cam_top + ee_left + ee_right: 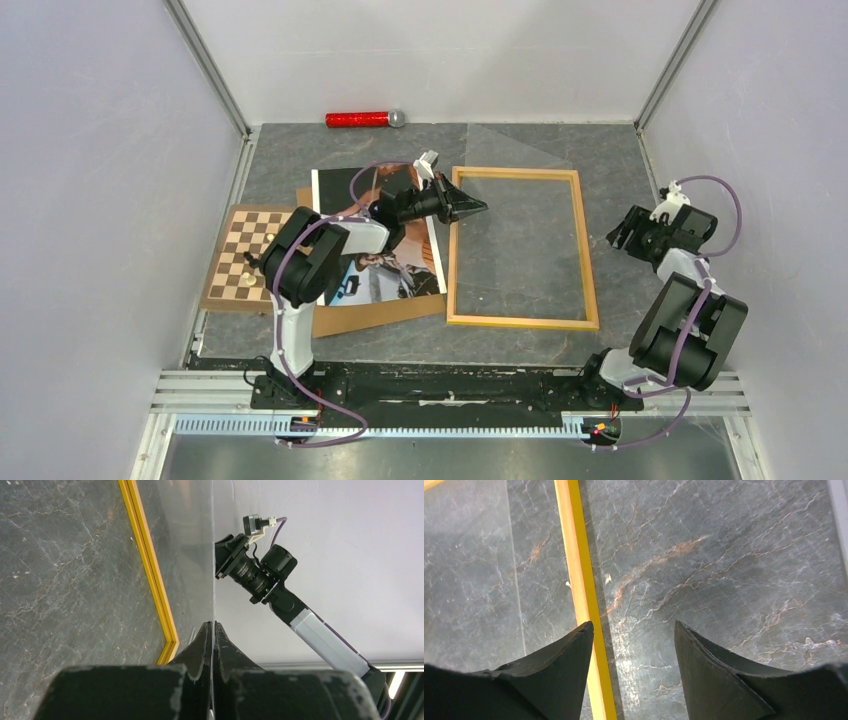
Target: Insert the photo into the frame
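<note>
The yellow-orange frame (521, 322) lies flat on the grey table, right of centre. The photo (385, 275) lies face up to its left on a brown backing board (370, 316), partly hidden by my left arm. My left gripper (478, 208) hangs over the frame's left rail, shut on a thin clear sheet (510, 150) that reaches over the frame opening. In the left wrist view the sheet (185, 555) runs edge-on between the closed fingers (214, 625), beside the frame rail (150, 570). My right gripper (618, 237) is open and empty just outside the frame's right rail (579, 570), which passes by its left finger.
A brown-and-cream chessboard (240, 260) lies at the left, partly under the backing board. A red cylinder with a silver end (362, 119) lies by the back wall. White walls close in the table on three sides.
</note>
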You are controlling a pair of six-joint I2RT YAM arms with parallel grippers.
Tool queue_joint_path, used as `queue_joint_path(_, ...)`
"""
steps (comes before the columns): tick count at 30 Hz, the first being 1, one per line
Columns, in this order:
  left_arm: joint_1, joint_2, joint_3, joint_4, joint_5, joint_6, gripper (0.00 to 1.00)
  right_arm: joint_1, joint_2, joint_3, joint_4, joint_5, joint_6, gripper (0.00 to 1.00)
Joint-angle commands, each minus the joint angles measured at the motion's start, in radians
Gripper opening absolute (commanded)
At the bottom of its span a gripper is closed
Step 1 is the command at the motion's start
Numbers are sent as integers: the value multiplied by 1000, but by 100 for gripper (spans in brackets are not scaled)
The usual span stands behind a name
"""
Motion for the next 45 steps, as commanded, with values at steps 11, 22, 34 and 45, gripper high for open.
queue_joint_path(11, -50, 77, -21, 173, -107, 90, 2, -12, -88, -103, 73, -57, -117, 63)
queue_joint_path(22, -58, 105, -40, 168, -129, 131, 2, -26, -86, -121, 102, -89, -121, 63)
queue_joint_path(34, -66, 120, -40, 192, -120, 61, 2, -31, -81, -124, 103, -97, -121, 62)
queue_joint_path(45, -68, 113, -46, 168, -118, 51, 2, -43, -73, -127, 103, -108, -124, 62)
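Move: The frame the clear sheet is meant for has its middle some 12 cm to the right of the left hand, about 1 cm back and 16 cm below it; its left bar is roughly 6 cm to that hand's left. The photo lies about 26 cm left of that hand, 2 cm farther out, 17 cm down. From the open right hand, the frame's middle is roughly 24 cm left and 2 cm ahead, 6 cm lower. The clear sheet, still pinched by its left side in the shut left fingers, is lowered about 5 cm towards the frame with a slight shift to the right; the left hand barely turns, then holds at that height. Beside the frame's right bar the empty right hand draws back some 2 cm, stays wide open and waits. ##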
